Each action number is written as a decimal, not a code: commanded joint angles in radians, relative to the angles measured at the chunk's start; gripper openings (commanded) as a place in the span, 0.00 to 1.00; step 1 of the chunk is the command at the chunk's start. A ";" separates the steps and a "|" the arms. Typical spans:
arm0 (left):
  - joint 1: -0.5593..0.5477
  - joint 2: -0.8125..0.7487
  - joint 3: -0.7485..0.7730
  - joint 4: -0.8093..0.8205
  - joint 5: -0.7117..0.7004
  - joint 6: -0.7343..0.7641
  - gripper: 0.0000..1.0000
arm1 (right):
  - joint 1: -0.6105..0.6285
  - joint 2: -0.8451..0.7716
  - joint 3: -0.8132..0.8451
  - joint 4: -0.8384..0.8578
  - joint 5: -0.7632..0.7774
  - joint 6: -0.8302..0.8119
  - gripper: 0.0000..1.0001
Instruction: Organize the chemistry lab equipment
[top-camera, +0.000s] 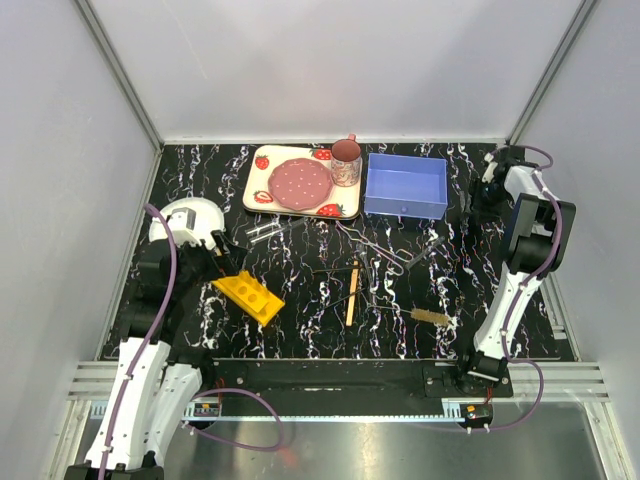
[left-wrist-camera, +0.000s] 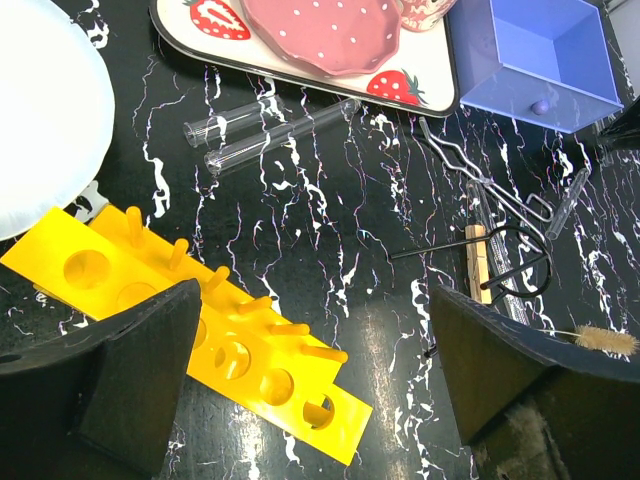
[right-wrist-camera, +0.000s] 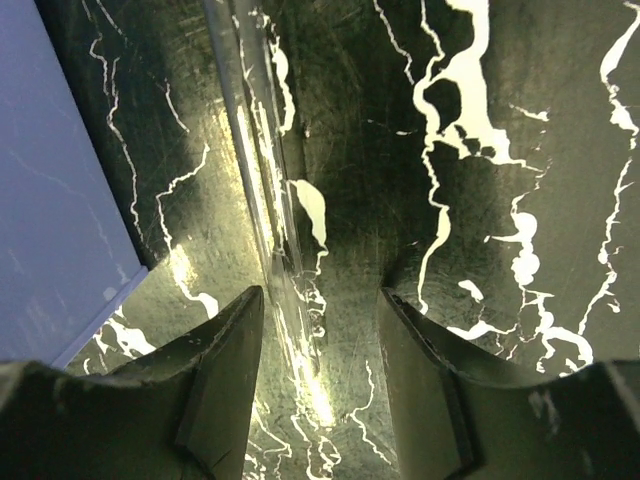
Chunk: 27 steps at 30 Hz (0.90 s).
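Note:
The yellow rack lies flat on the black marbled table, and my left gripper hangs open above its left end. Two clear glass tubes lie below the tray. The wire tongs, the wooden stick and the tube brush lie mid-table. My right gripper is low beside the blue box, half open and closing. Another glass tube lies between its fingers, close to the left one, with a gap on the right.
A blue box stands at the back, just left of my right gripper. The strawberry tray with pink plate and cup is beside it. A white plate sits far left.

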<state>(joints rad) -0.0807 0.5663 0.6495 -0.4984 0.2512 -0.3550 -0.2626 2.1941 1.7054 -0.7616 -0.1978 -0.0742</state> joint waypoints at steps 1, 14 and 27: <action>-0.004 0.004 -0.001 0.063 0.020 0.016 0.99 | 0.011 0.018 0.025 -0.016 0.050 -0.027 0.55; -0.002 0.024 -0.001 0.064 0.054 0.007 0.99 | 0.016 0.032 0.022 -0.027 0.127 -0.079 0.33; -0.007 0.047 -0.045 0.181 0.316 -0.048 0.99 | 0.016 -0.115 -0.065 -0.007 0.052 -0.121 0.15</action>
<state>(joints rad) -0.0807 0.6109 0.6270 -0.4503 0.4122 -0.3782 -0.2504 2.1830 1.6844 -0.7563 -0.1047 -0.1616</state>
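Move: The glass tube on the table runs roughly away from the right hand, its near end already between the half-open fingers; its middle is about 6 cm ahead, 2 cm left and 1 cm below the hand point. The blue box's middle is some 10 cm ahead and 15 cm left, about level; a short glass tube lies roughly 7 cm back and 11 cm left. From the left hand, the glass tube is about 27 cm ahead, 51 cm right and 19 cm below. Staying low over the table, the right hand shifts about 1.5 cm right, its downward-pointing fingertips swinging some 5 to 10 degrees to the right while the fingers close from half open, the left finger pushing the glass tube along, until both pads pinch it just in from its near end. Over the yellow rack the empty left hand, fingers still wide open, starts late to drift about 2.5 cm right and turn a little clockwise, away from the white plate. ##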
